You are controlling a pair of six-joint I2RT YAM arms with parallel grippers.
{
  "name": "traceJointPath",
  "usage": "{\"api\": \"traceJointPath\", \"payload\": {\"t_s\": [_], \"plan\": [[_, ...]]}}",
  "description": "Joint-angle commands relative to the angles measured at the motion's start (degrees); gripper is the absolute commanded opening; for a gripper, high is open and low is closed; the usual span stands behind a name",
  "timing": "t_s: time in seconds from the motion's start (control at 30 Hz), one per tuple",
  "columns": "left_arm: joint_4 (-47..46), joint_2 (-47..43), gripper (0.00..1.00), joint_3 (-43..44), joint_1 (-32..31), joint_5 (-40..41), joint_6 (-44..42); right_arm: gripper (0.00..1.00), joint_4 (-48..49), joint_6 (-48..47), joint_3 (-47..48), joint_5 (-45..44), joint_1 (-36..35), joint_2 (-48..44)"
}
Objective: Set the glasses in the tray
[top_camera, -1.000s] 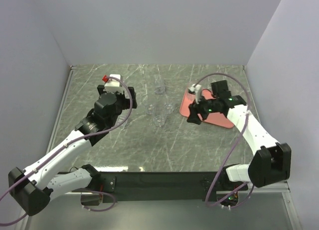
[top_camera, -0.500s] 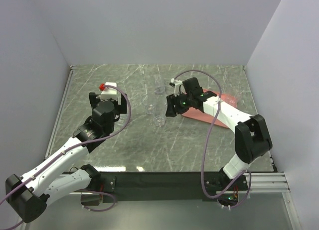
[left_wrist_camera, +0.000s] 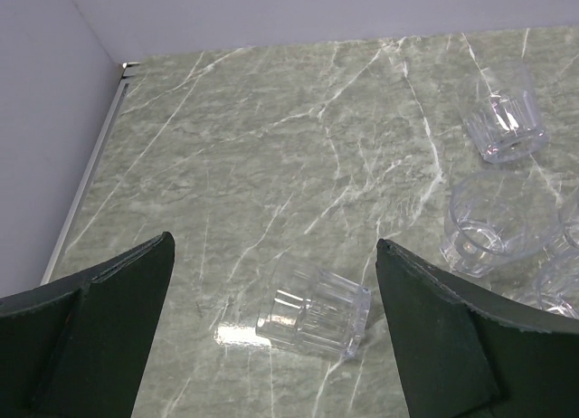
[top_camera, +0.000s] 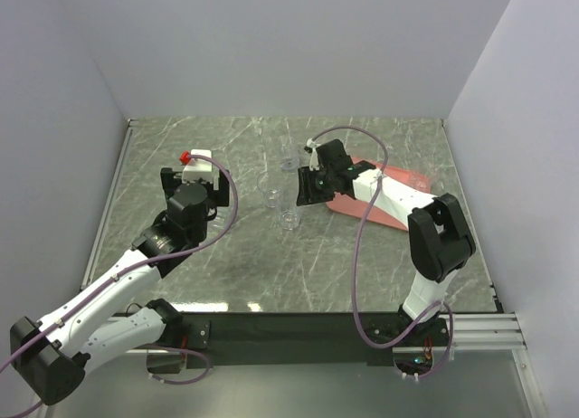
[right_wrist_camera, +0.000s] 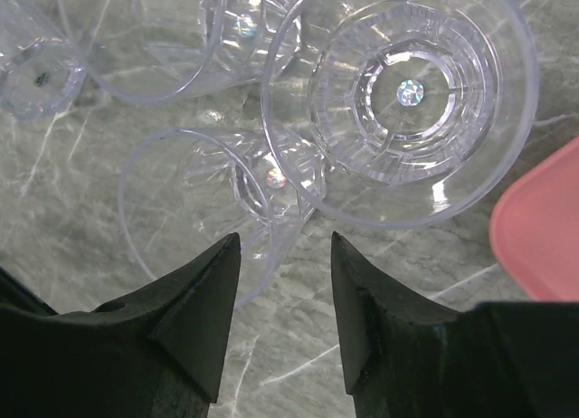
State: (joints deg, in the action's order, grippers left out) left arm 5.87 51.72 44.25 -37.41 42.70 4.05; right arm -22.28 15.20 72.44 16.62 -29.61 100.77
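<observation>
Several clear glasses [top_camera: 289, 217] stand clustered mid-table, left of the salmon-pink tray [top_camera: 398, 208]. My right gripper [top_camera: 301, 190] hangs at the cluster's right side. In the right wrist view its jaws [right_wrist_camera: 283, 248] are partly apart, and the thin rim of one upright glass [right_wrist_camera: 213, 210] runs between the fingertips. A larger-looking glass [right_wrist_camera: 398, 92] stands just beyond. My left gripper [top_camera: 194, 174] is wide open. In its wrist view one glass [left_wrist_camera: 312, 309] lies on its side between the spread fingers [left_wrist_camera: 434, 337], touching neither.
The tray's corner [right_wrist_camera: 543, 228] shows at the right of the right wrist view. Four more upright glasses [left_wrist_camera: 504, 119] stand right of the left gripper. A metal table edge [left_wrist_camera: 86, 201] and grey walls close the left side.
My right gripper has swung left off the tray to the cluster of glasses, and its jaws have narrowed. The left arm drew back a little to the left, then held still.
</observation>
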Motion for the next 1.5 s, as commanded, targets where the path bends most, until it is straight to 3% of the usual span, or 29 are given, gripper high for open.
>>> {"api": "traceJointPath", "payload": {"t_s": [0.0,0.53,0.7,0.93,1.13,1.27,1.47], "plan": [[-0.60,-1.10,0.99,0.31,0.23,-0.60,-0.36,0.50,0.31,0.97,1.56,-3.61,-1.24,0.65],[-0.42,-1.10,0.98,0.40,0.23,-1.04,-0.28,0.28,1.27,-1.22,-0.55,-7.30,-2.13,0.66],[-0.60,-1.45,0.98,0.22,0.32,-0.77,-0.36,0.17,2.07,-2.81,-2.83,-8.27,-2.12,-1.19],[-0.68,-1.71,0.98,0.14,0.32,-0.86,-0.36,0.00,-0.12,-15.16,-4.33,-3.02,-2.21,-4.61],[-0.77,-2.07,0.98,0.05,0.41,-1.12,-0.36,0.00,-6.53,-30.38,-6.17,4.72,-1.42,-10.93],[-0.68,-2.07,0.98,0.13,0.41,-1.21,-0.36,0.00,-7.60,-33.57,-9.07,9.29,0.86,-14.90],[-0.68,-2.42,0.98,-0.04,0.32,-1.39,-0.19,0.00,-10.49,-35.59,-9.69,14.93,10.08,-18.94]]}}
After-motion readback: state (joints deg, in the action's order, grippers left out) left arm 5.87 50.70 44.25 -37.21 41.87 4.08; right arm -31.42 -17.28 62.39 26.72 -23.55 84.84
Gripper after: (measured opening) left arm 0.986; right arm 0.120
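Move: The glass to be taken stands with its middle about 3 cm left, 2 cm back and 5 cm below the right hand, whose half-open fingers are near its rim. One neighbouring glass is some 4 cm ahead and 7 cm left of the hand, another 4 cm ahead and 1 cm right. The tray's middle is roughly 20 cm right, 6 cm ahead and 10 cm below. From the left hand, the glass is about 18 cm right, 2 cm ahead and 21 cm down. The right fingers close on the near glass's rim wall, on its forward-right side, as the hand sinks about 2 cm. Keeping the pinch, the hand draws back about 5 cm, away from the other glasses, while it begins to rise, then swings right towards the tray as it climbs to some 4.5 cm above its lowest point; the wrist turns about 25 degrees counter-clockwise. ##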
